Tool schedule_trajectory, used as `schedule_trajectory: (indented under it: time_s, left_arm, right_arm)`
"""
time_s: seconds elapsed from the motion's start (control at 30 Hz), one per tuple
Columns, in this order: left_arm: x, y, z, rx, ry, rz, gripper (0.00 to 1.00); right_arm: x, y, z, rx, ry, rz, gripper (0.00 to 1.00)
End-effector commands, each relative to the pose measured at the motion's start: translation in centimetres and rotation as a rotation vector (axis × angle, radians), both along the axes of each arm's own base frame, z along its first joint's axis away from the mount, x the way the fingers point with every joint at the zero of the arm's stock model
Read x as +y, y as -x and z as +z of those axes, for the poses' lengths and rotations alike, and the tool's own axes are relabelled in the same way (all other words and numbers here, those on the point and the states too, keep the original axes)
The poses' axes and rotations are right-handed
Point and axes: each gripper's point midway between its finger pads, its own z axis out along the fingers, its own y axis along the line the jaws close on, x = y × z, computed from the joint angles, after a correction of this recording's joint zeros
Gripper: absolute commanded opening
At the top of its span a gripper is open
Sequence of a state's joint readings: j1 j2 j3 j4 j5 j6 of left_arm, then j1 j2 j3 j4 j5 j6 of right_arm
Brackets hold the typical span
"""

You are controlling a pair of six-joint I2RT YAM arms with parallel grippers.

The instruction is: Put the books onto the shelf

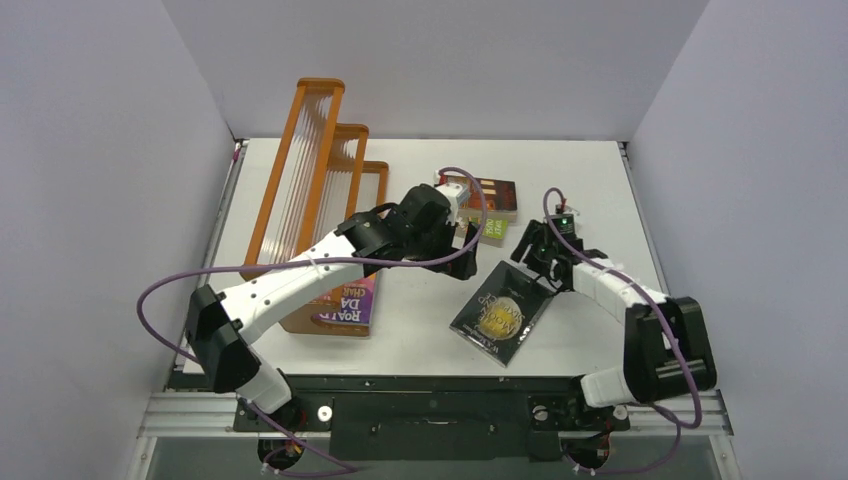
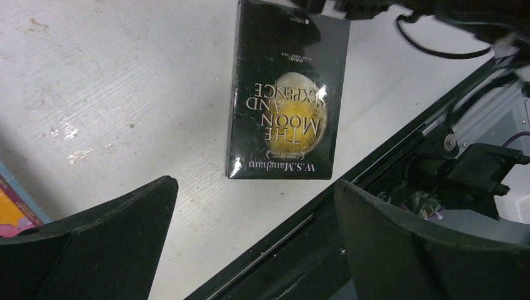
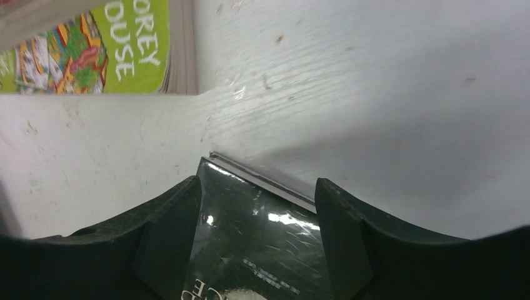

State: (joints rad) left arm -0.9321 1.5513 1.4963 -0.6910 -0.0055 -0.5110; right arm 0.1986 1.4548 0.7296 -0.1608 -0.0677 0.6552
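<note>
The black book with a gold emblem [image 1: 503, 312] lies flat near the table's front. My right gripper [image 1: 537, 258] is open at that book's far end, its fingers low over the glossy cover [image 3: 256, 237] with nothing clamped. My left gripper [image 1: 466, 256] hangs wide open above bare table, just left of the black book [image 2: 284, 100]. The orange-purple Roald Dahl book [image 1: 345, 305] is in the front end of the orange wooden shelf [image 1: 320, 170]. A dark brown-orange book [image 1: 497, 197] and a bright green book [image 1: 494, 228] lie behind the grippers. The green one [image 3: 119, 50] also shows in the right wrist view.
The table's front edge and a black rail [image 2: 312, 244] run close below the black book. Purple cables [image 1: 170, 290] loop off both arms. White walls close in the table on three sides. The two arms' wrists stand close together mid-table.
</note>
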Motion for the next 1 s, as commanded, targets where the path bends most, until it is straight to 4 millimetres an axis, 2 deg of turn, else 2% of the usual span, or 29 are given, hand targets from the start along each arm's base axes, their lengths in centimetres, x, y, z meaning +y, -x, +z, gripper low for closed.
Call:
schedule_trajectory:
  time_s: [0.0, 0.03, 0.07, 0.1, 0.13, 0.17, 0.2, 0.3, 0.33, 0.37, 0.5, 0.53, 0.57, 0.63, 0.8, 0.87, 0.97]
  left_arm:
    - [-2.5, 0.8, -2.8, 0.046, -0.021, -0.081, 0.96]
    - [-2.9, 0.7, -3.1, 0.053, -0.014, -0.081, 0.96]
    - [-3.4, 0.7, -4.3, 0.078, -0.026, -0.086, 0.96]
    - [-3.9, 0.6, -4.5, 0.083, -0.013, -0.084, 0.96]
    - [-4.2, 0.5, -5.7, 0.105, -0.024, -0.081, 0.96]
    - [-4.5, 0.3, -6.1, 0.119, -0.017, -0.068, 0.96]
    - [-4.8, -0.1, -7.6, 0.156, -0.028, -0.066, 0.96]
    - [-5.3, -1.3, -10.2, 0.187, -0.035, -0.034, 0.96]
    - [-5.3, -1.8, -11.1, 0.191, -0.041, -0.023, 0.96]
    - [-5.4, -2.1, -11.5, 0.186, -0.033, -0.017, 0.96]
    - [-5.8, -3.3, -13.2, 0.187, -0.036, -0.024, 0.96]
    - [-5.8, -3.4, -14.2, 0.202, -0.051, -0.034, 0.96]
    - [-6.3, -3.8, -14.0, 0.199, -0.046, -0.038, 0.96]
    - [-6.8, -3.8, -15.7, 0.229, -0.071, -0.054, 0.96]
    - [-7.8, -3.6, -17.3, 0.274, -0.065, -0.065, 0.96]
    - [-8.0, -3.2, -18.0, 0.297, -0.066, -0.076, 0.96]
    - [-8.8, -2.1, -18.5, 0.346, -0.035, -0.104, 0.96]
  right_arm:
    - [-5.8, 0.0, 4.4, -0.158, 0.064, -0.214, 0.63]
    - [-7.4, 0.7, 5.1, -0.185, 0.053, -0.263, 0.64]
    - [-9.1, 1.2, 5.4, -0.194, 0.048, -0.318, 0.65]
    - [-9.3, 2.1, 5.8, -0.206, 0.035, -0.322, 0.66]
    - [-9.9, 2.8, 6.2, -0.217, 0.031, -0.336, 0.66]
    - [-9.8, 3.5, 5.8, -0.204, 0.024, -0.33, 0.66]
    - [-9.1, 4.0, 5.9, -0.203, -0.008, -0.311, 0.66]
    - [-7.6, 5.8, 3.8, -0.158, -0.067, -0.285, 0.66]
    - [-7.3, 6.1, 3.7, -0.163, -0.08, -0.286, 0.66]
    - [-7.2, 6.9, 2.5, -0.14, -0.084, -0.291, 0.66]
    - [-5.8, 8.5, 1.3, -0.14, -0.145, -0.276, 0.66]
    - [-5.5, 8.6, 1.4, -0.15, -0.157, -0.273, 0.66]
    - [-5.2, 9.1, 0.9, -0.14, -0.156, -0.267, 0.66]
    - [-4.6, 9.7, 0.6, -0.136, -0.17, -0.269, 0.66]
    - [-2.9, 10.7, -0.9, -0.118, -0.217, -0.254, 0.66]
    - [-2.4, 10.9, -1.6, -0.104, -0.232, -0.247, 0.66]
    - [-1.1, 10.7, -1.7, -0.109, -0.304, -0.221, 0.66]
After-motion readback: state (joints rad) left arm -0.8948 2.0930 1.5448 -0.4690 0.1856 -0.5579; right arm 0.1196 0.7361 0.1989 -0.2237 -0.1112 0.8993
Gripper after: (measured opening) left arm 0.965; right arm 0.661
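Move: The black book lies flat, its middle about 11 cm to the right of the left hand, roughly level with it in reach and some 22 cm below. The right hand hovers at its far short edge: the book's middle is 8 cm back, 6 cm left and 4 cm down from there. From the right hand, the green book lies about 12 cm ahead and 15 cm left, with the brown book on it, 18 cm ahead and 13 cm left. The right hand comes away from the black book's far edge, rising about 7 cm and swinging 10 cm right, then draws back some 11 cm, sinks again and edges left to its right long edge, turning clockwise. Meanwhile the left hand, wide open, drops about 19 cm and goes rightward and slightly forward, fingers tipping further down, to straddle its left long edge. Touch can't be seen. ##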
